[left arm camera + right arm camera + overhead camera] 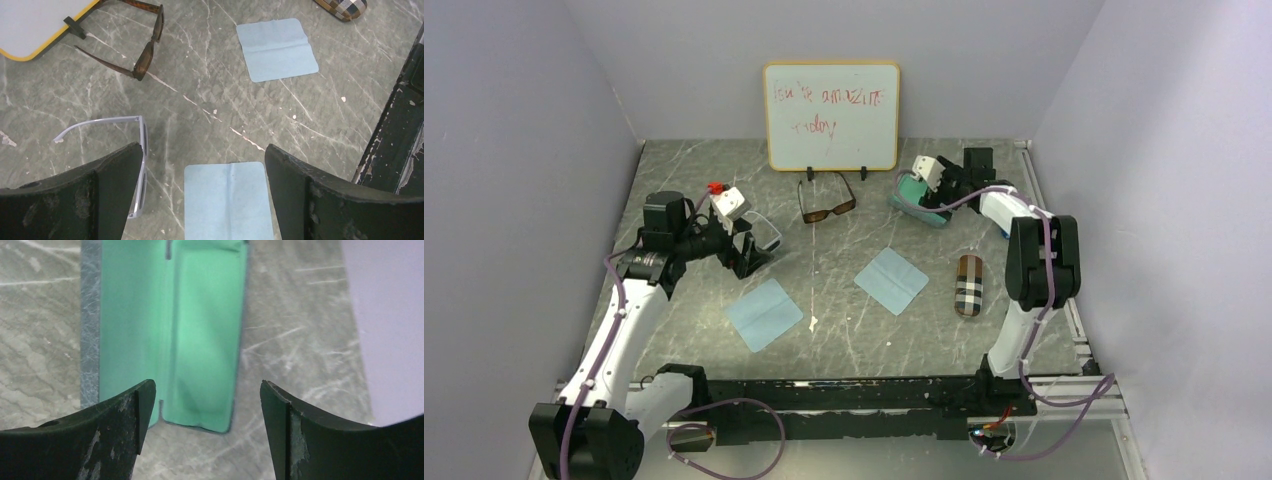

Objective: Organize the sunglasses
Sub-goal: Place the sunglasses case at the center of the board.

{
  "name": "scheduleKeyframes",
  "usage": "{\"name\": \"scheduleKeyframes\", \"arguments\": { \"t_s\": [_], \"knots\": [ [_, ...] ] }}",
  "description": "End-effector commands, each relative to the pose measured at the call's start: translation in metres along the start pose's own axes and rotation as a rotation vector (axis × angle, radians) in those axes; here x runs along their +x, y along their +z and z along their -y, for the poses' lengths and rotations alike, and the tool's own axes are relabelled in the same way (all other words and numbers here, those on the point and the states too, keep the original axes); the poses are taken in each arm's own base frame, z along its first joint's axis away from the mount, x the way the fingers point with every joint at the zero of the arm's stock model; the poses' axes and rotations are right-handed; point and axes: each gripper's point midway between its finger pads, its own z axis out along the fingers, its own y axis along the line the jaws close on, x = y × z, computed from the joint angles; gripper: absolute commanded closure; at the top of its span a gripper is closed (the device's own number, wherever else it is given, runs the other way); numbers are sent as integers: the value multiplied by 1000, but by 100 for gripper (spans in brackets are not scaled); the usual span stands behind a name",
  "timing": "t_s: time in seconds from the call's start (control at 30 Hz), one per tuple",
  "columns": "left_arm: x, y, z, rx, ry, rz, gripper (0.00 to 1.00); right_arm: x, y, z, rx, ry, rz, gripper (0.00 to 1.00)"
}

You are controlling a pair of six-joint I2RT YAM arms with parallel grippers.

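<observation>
The white-framed sunglasses (141, 134) lie unfolded on the marble table, their frame just beside the left fingertip of my left gripper (202, 150), which is open and holds nothing. In the top view that gripper (749, 252) hovers next to the white pair (770, 236). The brown sunglasses (827, 206) (148, 49) lie unfolded by the whiteboard's foot. My right gripper (207, 386) is open and empty above the near end of an open case with a green lining (170, 330). The top view shows the right gripper (932, 192) at the back right, over that case (908, 207).
Two light-blue cloths (767, 312) (891, 280) lie flat mid-table; one cloth (227, 200) sits right under my left jaws. A shut plaid case (968, 285) lies to the right. A whiteboard (831, 115) stands at the back. Walls close in on three sides.
</observation>
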Motion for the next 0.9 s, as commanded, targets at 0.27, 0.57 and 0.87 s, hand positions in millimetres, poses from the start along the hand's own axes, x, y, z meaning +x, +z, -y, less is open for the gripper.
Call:
{"name": "scheduleKeyframes", "arguments": {
  "t_s": [0.27,0.57,0.87],
  "knots": [
    [-9,-4,6,19,29,45,4,-76,-53,34,70,70,162,31],
    [-8,-6,7,23,31,50,3,-96,-24,-34,-254,370,154,54],
    [-7,-7,9,33,34,55,3,-63,4,-47,-264,480,42,59]
  ]
}}
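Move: The open sunglasses case lies ahead-left of my empty right hand, its middle about 5 cm forward, 7 cm to the left and 5 cm lower. From the same hand the nearer light-blue cloth is some 16 cm back and 13 cm left, the plaid case about 17 cm back and 5 cm right, the brown sunglasses roughly 3 cm forward and 30 cm left. From my left hand the open case is about 27 cm forward, 38 cm right and 20 cm down. I lift my right hand about 8 cm clear of the open case, arc it left some 8 cm and 3 to 4 cm back, then sink it again almost as far, towards the rim nearest my base. On the way I turn the wrist some 30 degrees so the fingers point more left than forward, and narrow them from wide to under half open; no grip is seen. ##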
